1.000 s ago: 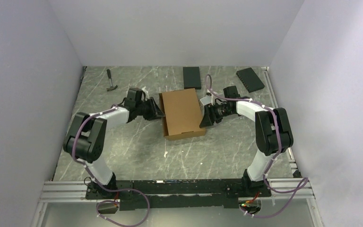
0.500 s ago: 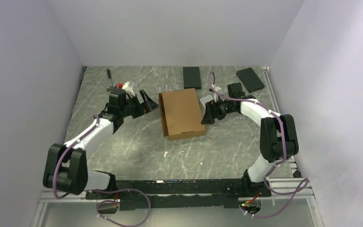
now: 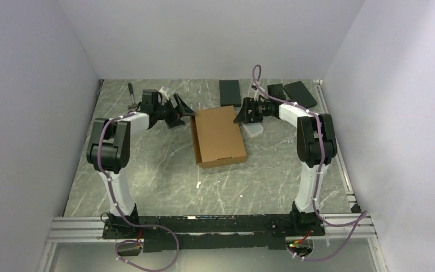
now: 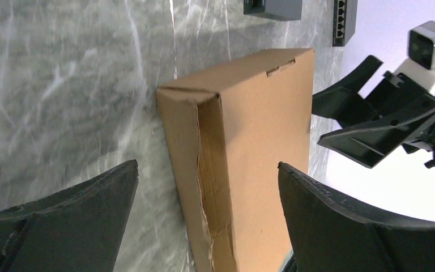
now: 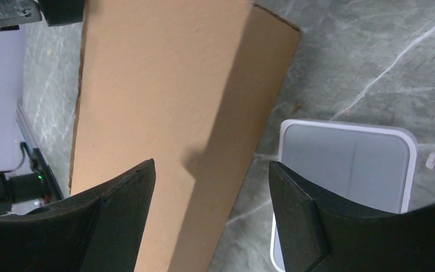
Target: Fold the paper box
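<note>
The paper box (image 3: 218, 136) is plain brown cardboard, folded into a shallow closed shape, lying flat mid-table. My left gripper (image 3: 180, 110) hovers off its far left corner, open, with nothing between its fingers. In the left wrist view the paper box (image 4: 249, 147) stands ahead of the left gripper (image 4: 207, 165), showing a side seam that gapes slightly. My right gripper (image 3: 243, 110) is open off the far right corner, apart from the box. The right wrist view shows the paper box (image 5: 164, 102) beyond the open right gripper (image 5: 212, 163).
A small white case (image 3: 253, 129) lies by the box's right side, also seen as the white case (image 5: 345, 164). Two black slabs (image 3: 230, 92) (image 3: 300, 94) lie at the back. A hammer (image 3: 131, 93) rests at the far left. Walls close in on three sides.
Both grippers have left the box's sides, opened wider and moved toward the table's far end. The white case now shows beside the box. The box has stayed put.
</note>
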### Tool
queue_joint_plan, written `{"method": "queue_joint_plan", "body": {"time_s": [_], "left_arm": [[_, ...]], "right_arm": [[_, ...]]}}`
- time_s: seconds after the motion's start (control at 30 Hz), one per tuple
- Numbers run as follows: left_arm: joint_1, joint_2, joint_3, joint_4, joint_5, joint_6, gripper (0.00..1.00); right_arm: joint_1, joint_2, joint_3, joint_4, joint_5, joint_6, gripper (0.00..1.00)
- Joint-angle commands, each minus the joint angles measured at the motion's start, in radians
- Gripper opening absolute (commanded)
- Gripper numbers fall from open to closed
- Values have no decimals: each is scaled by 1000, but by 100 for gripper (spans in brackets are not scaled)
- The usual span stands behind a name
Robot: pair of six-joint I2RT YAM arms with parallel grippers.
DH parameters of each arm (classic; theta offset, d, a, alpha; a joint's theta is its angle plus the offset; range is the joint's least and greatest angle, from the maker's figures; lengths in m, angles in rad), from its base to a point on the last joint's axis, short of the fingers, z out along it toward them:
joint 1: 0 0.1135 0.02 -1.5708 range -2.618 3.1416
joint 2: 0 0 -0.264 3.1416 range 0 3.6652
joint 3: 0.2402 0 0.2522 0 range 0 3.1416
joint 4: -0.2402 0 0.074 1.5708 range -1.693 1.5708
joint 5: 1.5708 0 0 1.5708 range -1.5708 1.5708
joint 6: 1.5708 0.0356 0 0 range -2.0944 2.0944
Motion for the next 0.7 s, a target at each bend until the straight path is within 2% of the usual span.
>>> {"method": "queue_joint_plan", "body": {"time_s": [0.0, 0.17, 0.47, 0.57, 0.67], "left_arm": [[-2, 76, 109, 19, 62, -11, 95], [-2, 159, 186, -17, 83, -18, 79], [-42, 230, 322, -154, 57, 43, 68], [-58, 248, 376, -232, 33, 79, 57], [-73, 249, 391, -282, 16, 102, 38]], "right_arm": [[2, 63, 86, 54, -45, 105, 74], [15, 111, 121, 38, -59, 96, 65], [50, 131, 142, -7, -34, 46, 59], [62, 136, 145, -19, -31, 34, 57], [72, 142, 148, -31, -28, 20, 54]]}}
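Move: The left hand, wide open, goes for the paper box's far left corner, about 4 cm ahead, 4 cm to its right and 3 cm below. The right hand goes for the box's right top edge, level with it, some 3 cm to its left and 2 cm below. From the right hand, the white tray lies roughly 7 cm right and 4 cm back, near 6 cm down, and the black case about 13 cm ahead and 4 cm left. The left hand reaches about 5 cm forward and to the right while sinking some 2 cm onto the box's far left corner, its fingers closing to half open so that one comes to the side wall's outside and the other to the lid. The right hand dips about 2 cm at once, edges 1 cm forward, then works about 3 cm left against the box's right edge, its fingers narrowing moderately with one on the lid and the other against the side wall. ##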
